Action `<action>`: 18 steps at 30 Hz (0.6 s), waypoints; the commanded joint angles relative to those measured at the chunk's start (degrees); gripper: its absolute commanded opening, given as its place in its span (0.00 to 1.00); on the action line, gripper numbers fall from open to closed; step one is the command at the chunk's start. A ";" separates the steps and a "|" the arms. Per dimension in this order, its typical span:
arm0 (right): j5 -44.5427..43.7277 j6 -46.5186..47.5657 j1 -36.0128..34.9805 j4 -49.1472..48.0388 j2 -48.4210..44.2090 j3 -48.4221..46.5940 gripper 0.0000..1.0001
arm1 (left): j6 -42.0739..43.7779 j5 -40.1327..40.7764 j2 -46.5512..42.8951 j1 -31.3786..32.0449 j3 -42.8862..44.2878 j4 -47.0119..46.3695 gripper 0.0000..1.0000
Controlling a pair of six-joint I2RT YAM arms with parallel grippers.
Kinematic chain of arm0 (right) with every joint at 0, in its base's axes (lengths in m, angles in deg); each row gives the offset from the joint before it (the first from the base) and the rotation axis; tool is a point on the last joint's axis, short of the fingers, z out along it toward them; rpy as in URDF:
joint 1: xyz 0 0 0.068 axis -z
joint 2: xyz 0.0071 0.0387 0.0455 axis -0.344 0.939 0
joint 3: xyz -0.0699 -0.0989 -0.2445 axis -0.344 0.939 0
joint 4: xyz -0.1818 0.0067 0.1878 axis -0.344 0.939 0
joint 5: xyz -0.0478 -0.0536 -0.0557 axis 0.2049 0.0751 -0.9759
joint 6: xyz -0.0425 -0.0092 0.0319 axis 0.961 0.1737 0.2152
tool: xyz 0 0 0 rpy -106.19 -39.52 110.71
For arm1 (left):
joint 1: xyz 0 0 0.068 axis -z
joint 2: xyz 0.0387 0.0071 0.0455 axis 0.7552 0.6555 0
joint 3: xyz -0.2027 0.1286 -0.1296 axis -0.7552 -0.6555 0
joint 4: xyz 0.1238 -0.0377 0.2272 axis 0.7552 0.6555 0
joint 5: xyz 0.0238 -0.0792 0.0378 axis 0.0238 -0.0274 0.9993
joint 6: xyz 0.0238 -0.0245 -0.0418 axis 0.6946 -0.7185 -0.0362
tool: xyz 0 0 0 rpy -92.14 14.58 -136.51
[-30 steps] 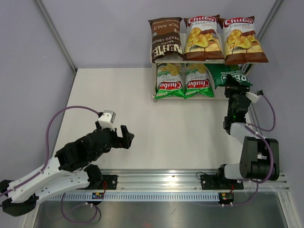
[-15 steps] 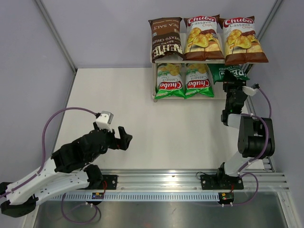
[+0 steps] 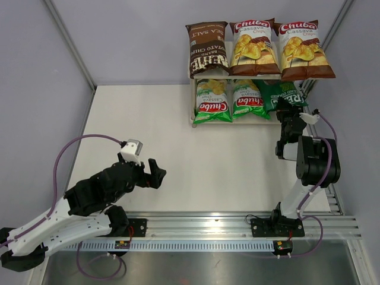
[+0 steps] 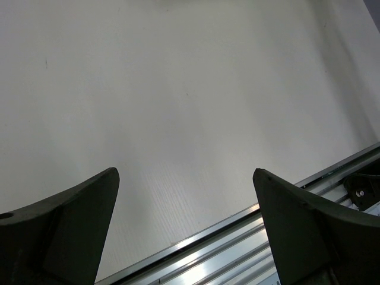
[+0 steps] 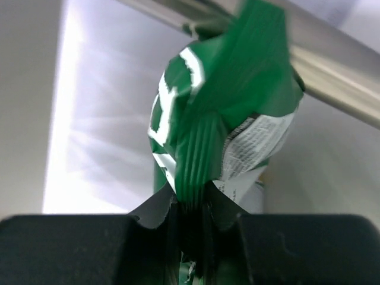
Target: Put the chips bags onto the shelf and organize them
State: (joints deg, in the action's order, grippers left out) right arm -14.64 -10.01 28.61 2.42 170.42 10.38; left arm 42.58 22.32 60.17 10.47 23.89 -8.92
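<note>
The shelf [image 3: 249, 76] stands at the table's far right. Its top board carries a brown Kettle bag [image 3: 208, 48] and two brown-and-white Chuba bags [image 3: 254, 46] [image 3: 303, 50]. On the lower board lie two green-and-white Chuba bags [image 3: 212, 101] [image 3: 248, 99]. To their right, at the shelf's front edge, is the dark green REAL bag [image 3: 282, 94] [image 5: 231, 113]. My right gripper [image 3: 289, 110] [image 5: 193, 205] is shut on that bag's crimped near seam. My left gripper [image 3: 155, 172] [image 4: 187, 178] hovers open over bare table, far from the shelf.
An aluminium rail [image 3: 237, 222] [image 4: 237, 237] runs along the table's near edge by the arm bases. Grey enclosure walls close in on both sides, the right one near the shelf. A metal shelf bar [image 5: 332, 65] crosses just above the held bag.
My right gripper has moved toward the shelf with the REAL bag, and the bag now sits further in beside the second green Chuba. The left arm has shifted only slightly.
</note>
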 commanded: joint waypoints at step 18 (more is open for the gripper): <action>3.33 -0.73 1.00 -17.05 1.39 9.04 0.43 | 0.78 -1.39 -0.53 -0.09 0.82 -2.42 0.99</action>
State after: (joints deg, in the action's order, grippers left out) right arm -11.99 -10.91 29.53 -0.05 172.69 17.68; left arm 42.62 21.99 60.14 10.47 23.89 -8.94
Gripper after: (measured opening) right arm 0.417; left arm 0.987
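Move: The right hand, gripping the green REAL bag, has the lower shelf's empty right-hand slot about 6 cm ahead, 2 cm to its left and 5 cm below. The middle green Chuba bag stands some 14 cm left and 6 cm ahead of the hand, the right-hand brown Chuba bag about 20 cm above, 3 cm left and 6 cm ahead. From the idle left hand the slot lies roughly 39 cm ahead, 47 cm right and 5 cm lower. Right hand lowers the REAL bag about 6 cm into the slot, easing 2 cm back as the fingers part-open. ##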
